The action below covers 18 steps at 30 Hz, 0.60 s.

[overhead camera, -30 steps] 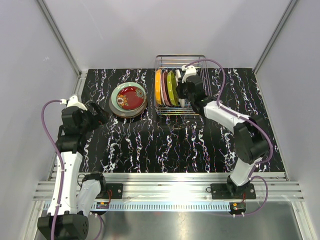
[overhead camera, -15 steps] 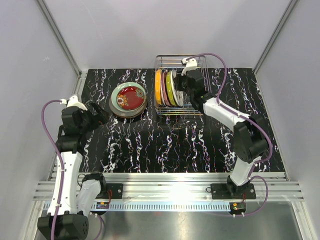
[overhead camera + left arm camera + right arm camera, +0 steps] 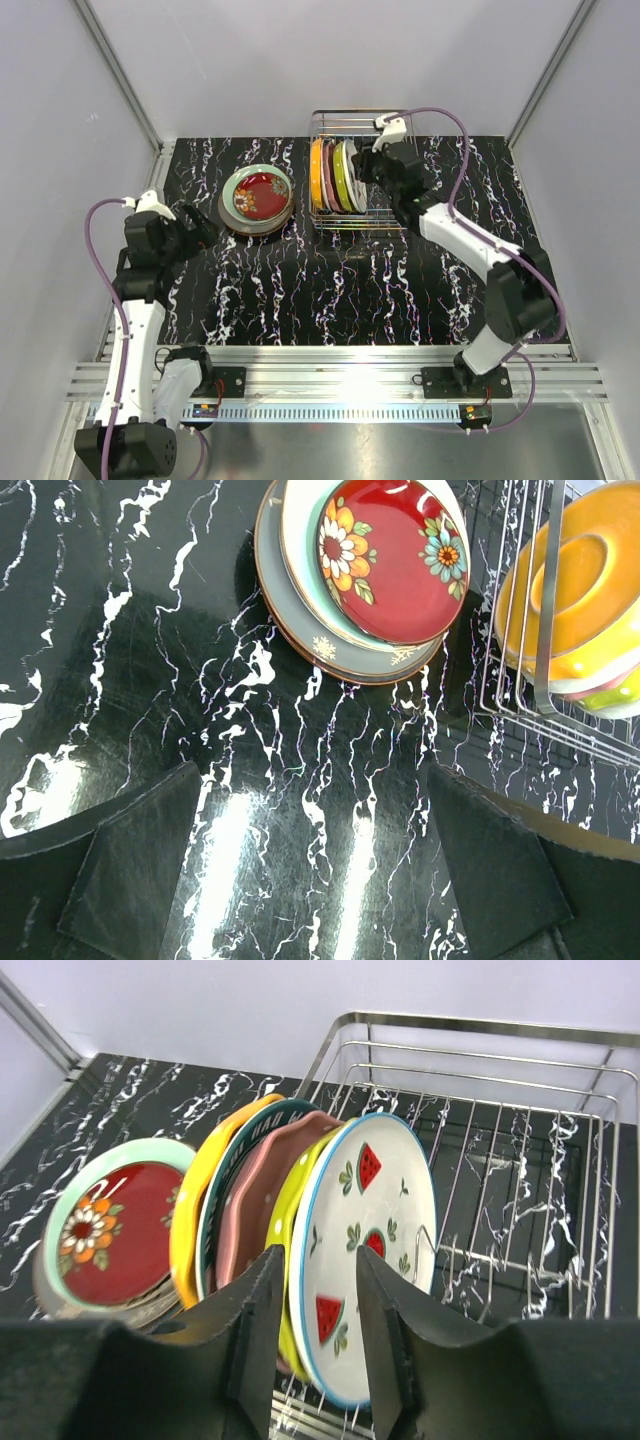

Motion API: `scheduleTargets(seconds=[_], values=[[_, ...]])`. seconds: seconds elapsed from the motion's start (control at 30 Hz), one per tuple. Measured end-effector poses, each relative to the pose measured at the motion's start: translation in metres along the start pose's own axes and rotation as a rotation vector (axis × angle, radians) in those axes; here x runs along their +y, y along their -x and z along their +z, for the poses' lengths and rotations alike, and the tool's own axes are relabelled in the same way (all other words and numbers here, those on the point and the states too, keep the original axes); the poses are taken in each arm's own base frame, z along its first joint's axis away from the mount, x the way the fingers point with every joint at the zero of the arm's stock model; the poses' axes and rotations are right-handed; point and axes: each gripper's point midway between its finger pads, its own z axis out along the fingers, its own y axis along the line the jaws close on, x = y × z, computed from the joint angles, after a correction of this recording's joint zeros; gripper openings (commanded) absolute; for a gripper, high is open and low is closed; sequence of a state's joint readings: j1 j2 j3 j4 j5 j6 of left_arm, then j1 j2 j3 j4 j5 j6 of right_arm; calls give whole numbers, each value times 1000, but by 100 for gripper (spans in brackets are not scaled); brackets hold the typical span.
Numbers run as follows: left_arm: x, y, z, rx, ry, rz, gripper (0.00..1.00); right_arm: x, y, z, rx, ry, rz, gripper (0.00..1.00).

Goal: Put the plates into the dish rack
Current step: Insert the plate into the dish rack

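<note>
Several plates [image 3: 335,177] stand on edge in the left half of the wire dish rack [image 3: 392,214]: orange, dark-rimmed, pink, yellow-green and, rightmost, a white plate with watermelon slices [image 3: 385,1220]. My right gripper [image 3: 318,1260] hovers just above and in front of that white plate, only partly open. Left of the rack, a red floral plate [image 3: 395,555] tops a flat stack of three plates [image 3: 258,197] on the table. My left gripper [image 3: 312,775] is wide open over bare table, short of the stack.
The right half of the dish rack [image 3: 520,1160] holds only wire dividers. The tabletop is black marble-patterned [image 3: 340,290], with grey walls close on three sides and a metal rail along the near edge.
My right gripper has opened off the white watermelon plate and drawn up and back from it; the plate stays standing in the rack. The left arm has not moved.
</note>
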State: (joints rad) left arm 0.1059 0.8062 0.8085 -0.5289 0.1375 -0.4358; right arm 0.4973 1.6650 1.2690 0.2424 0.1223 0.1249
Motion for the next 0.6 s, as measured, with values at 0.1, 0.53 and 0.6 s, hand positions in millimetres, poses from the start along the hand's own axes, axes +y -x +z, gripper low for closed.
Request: scheduleTargets(seconds=[0.1, 0.53, 0.6], values=[[-1, -3, 3, 19, -10, -2, 99, 0, 4, -24, -9, 14, 7, 44], [2, -22, 25, 139, -22, -33, 95, -9, -61, -150, 49, 83, 99, 38], [0, -22, 26, 144, -32, -39, 93, -18, -64, -164, 28, 46, 111, 37]])
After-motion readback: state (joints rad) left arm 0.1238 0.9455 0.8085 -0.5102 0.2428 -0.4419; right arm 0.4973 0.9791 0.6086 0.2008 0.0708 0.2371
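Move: The red plate, on top of the stack, lies about 13 cm ahead of my left hand, 10 cm to its right and 16 cm below; the mint plate sits directly under it. From my empty right hand, the red plate is some 26 cm to the left, 6 cm back and 21 cm down. The watermelon plate just racked is about 3 cm to the left of my right hand, 1 cm ahead and 11 cm below, with the yellow-green plate 3 cm farther left. I pull my empty right hand back out over the rack's front rail, about 16 cm back and some 7 cm to the right, rising slightly at first and then sinking, its fingers staying part-open. Meanwhile my left hand, still wide open, starts down towards the plate stack, sinking about 3 cm and edging forward and right while its fingers tip further downward. ##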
